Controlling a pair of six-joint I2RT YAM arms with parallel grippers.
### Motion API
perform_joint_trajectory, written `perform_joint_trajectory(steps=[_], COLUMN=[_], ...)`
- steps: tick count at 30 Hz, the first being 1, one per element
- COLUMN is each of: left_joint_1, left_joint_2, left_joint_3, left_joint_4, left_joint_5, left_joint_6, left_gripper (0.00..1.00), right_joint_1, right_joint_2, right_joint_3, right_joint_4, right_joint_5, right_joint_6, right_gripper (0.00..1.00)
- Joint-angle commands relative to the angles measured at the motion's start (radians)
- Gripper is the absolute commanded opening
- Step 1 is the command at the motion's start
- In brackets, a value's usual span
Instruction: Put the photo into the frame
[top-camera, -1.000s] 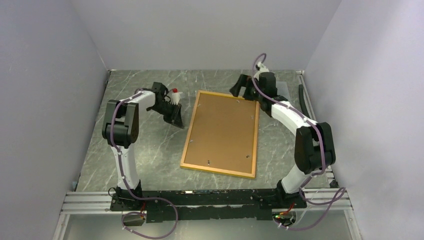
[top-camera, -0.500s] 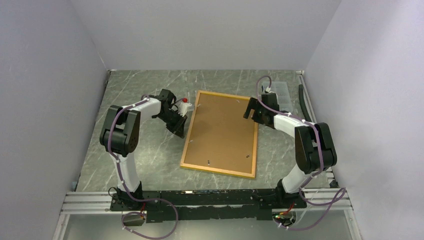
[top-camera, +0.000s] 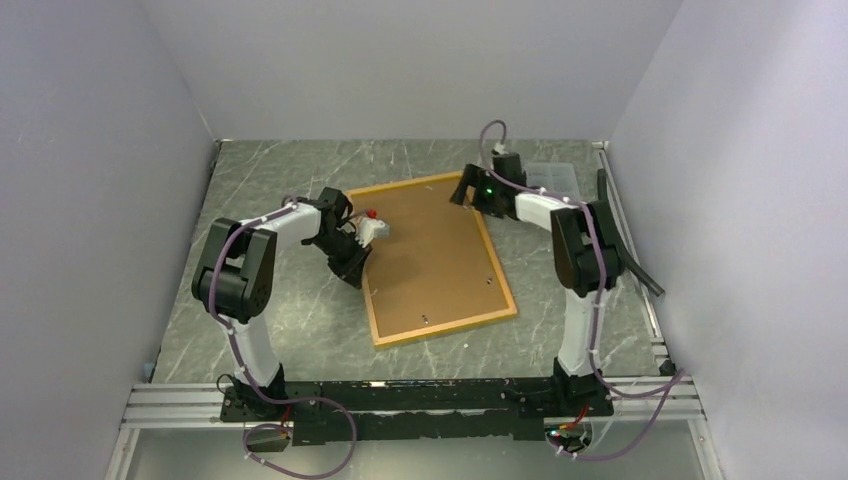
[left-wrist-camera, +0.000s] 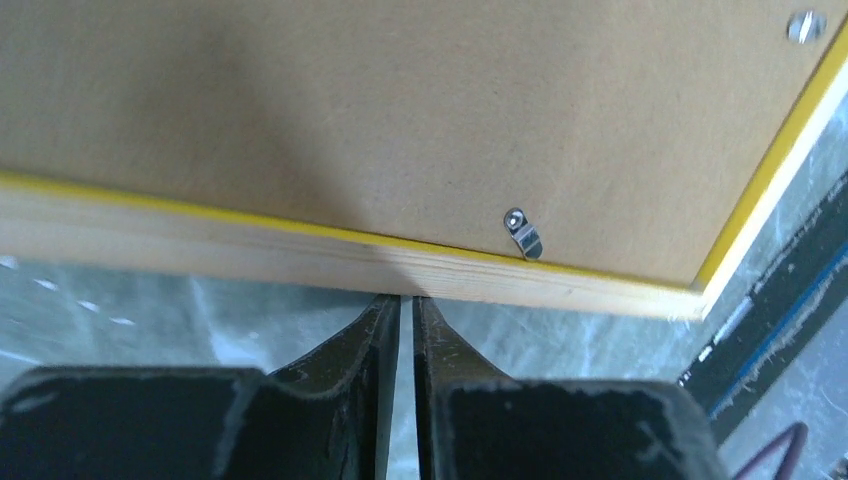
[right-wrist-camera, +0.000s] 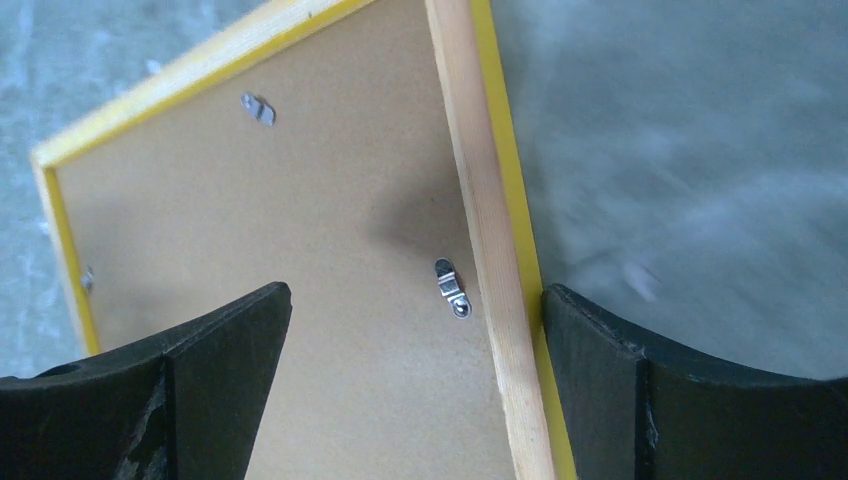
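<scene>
The frame (top-camera: 430, 260) lies face down on the table, brown backing up inside its thin yellow border, turned at an angle. My left gripper (top-camera: 358, 262) is shut with nothing in it, its tips (left-wrist-camera: 406, 300) right at the wooden left edge of the frame (left-wrist-camera: 400, 130). My right gripper (top-camera: 468, 190) is open at the far right corner. In the right wrist view it (right-wrist-camera: 415, 300) straddles the frame's edge (right-wrist-camera: 490, 250), one finger over the backing and the other finger (right-wrist-camera: 600, 330) outside the yellow border. The photo is out of view.
Small metal turn clips (left-wrist-camera: 523, 235) (right-wrist-camera: 452, 287) sit on the backing. A clear plastic compartment box (top-camera: 555, 178) stands at the back right. A black strip (top-camera: 628, 262) lies along the table's right side. Grey walls close in on three sides.
The frame has swung counterclockwise, its far end going left. My left gripper has moved toward the near side, against its left edge. My right gripper has shifted to the frame's far corner.
</scene>
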Motion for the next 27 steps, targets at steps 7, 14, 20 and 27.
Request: perform_joint_trajectory(steps=[7, 14, 20, 27], left_joint_1=[-0.095, -0.100, 0.060, 0.283], left_joint_2=[-0.056, -0.082, -0.102, 0.153], left_joint_3=[-0.021, 0.075, 0.328, 0.662], left_joint_4=[-0.169, -0.366, -0.543, -0.222], left_joint_5=[0.089, 0.121, 0.209, 0.095], left_joint_6=[0.089, 0.172, 0.246, -0.097], left_gripper=[0.21, 0.46, 0.59, 0.56], right_joint_1=[0.192, 0.158, 0.142, 0.143], right_joint_2=[0.349, 0.213, -0.044, -0.432], right_joint_3=[0.598, 0.584, 0.399, -0.124], right_joint_4=[-0.211, -0.269, -0.327, -0.300], right_joint_5=[-0.295, -0.120, 0.057, 0.072], right_joint_6=[-0.004, -0.091, -0.107, 0.049], right_gripper=[1.00, 1.00, 1.00, 1.00])
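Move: Around the left hand's closed tips, the frame's left rail runs some 2 cm to the right, and the frame's middle is about 14 cm right and 7 cm ahead. The clip on that rail is 4 cm right and 2 cm back; the near left corner is 4 cm right and 15 cm back. From the right hand the frame's middle lies 9 cm left and 13 cm back, the far right corner 9 cm ahead and 1 cm left, the clear box 19 cm right and 3 cm ahead; all are slightly below or at hand height. Sweeping left about 14 cm and some 5 cm forward, the wide-open right hand pushes the far part of the right rail with its outer finger, turning nearly 20 degrees counter-clockwise, then lifts clear, going right and back. Meanwhile the left hand draws back about 9 cm along the left rail with its nearly shut tips, then opens about halfway as it rises and swings forward. ##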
